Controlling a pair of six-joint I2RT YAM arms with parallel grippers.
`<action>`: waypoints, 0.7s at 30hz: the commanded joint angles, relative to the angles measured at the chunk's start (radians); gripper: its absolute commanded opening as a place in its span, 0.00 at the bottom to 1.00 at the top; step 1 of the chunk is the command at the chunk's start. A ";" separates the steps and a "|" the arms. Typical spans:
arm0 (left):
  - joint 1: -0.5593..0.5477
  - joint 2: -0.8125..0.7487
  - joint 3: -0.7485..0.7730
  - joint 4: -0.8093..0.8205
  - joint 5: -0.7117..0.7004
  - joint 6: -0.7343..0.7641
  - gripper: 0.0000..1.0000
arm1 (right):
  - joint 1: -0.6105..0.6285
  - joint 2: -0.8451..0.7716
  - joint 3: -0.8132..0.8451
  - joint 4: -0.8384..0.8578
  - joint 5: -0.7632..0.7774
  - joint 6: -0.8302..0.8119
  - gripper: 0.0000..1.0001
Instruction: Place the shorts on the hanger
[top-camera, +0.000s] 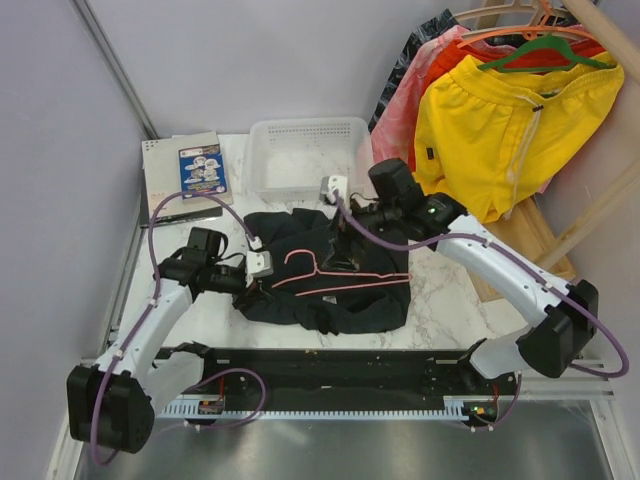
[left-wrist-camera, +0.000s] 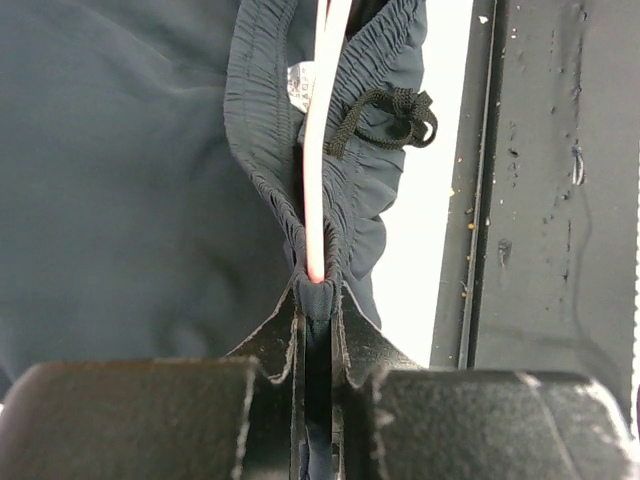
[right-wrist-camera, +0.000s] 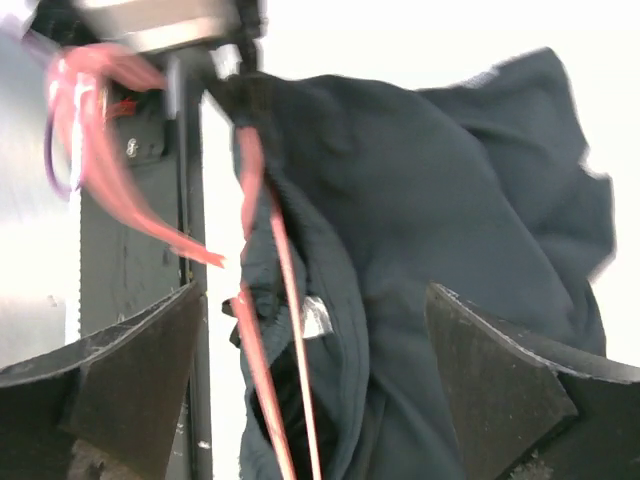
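Note:
The dark navy shorts lie crumpled on the marble table, with the pale-pink hanger across them. In the left wrist view the hanger runs inside the elastic waistband of the shorts, beside the drawstring knot. My left gripper is shut on the waistband fabric, right at the hanger's end, at the shorts' left edge. My right gripper hangs wide open over the shorts and the hanger's wires. Nothing is between its fingers. It is over the garment's upper middle.
A white basket stands behind the shorts and a booklet lies at the back left. Yellow shorts on a green hanger hang at the right with orange hangers on a wooden rack. A black rail runs along the near edge.

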 joint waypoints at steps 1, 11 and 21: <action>-0.005 -0.098 -0.027 0.035 0.019 0.033 0.02 | -0.168 -0.089 -0.014 0.028 0.010 0.238 0.98; -0.019 -0.162 -0.039 -0.044 0.022 0.261 0.02 | -0.261 0.046 -0.002 -0.293 0.091 0.114 0.79; -0.036 -0.165 -0.035 -0.051 0.022 0.270 0.02 | -0.137 0.096 -0.169 -0.330 0.232 0.083 0.63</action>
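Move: To the right hand's right, about 13 cm off, some 7 cm nearer the robot and 18 cm below, lies the right end of the black shorts' waistband, with the pink hanger's free right tip about 15 cm right, 3 cm back and 14 cm below the hand. The white tag is 2 cm left of that hand, 5 cm back and 19 cm down. From the left hand, already pinching the other waistband corner with the hanger, the right end is some 32 cm right, 2 cm back and 4 cm lower. Swinging clear of the hanger, the already open right hand arcs forward and right, rising slightly, then comes back and sinks about 14 cm towards the waistband's right end, fingers tilting steeply downward and narrowing to about two-thirds open. The left hand keeps its pinch on the waistband and hanger, rolling some 15 degrees and easing about 1 cm back and up. ##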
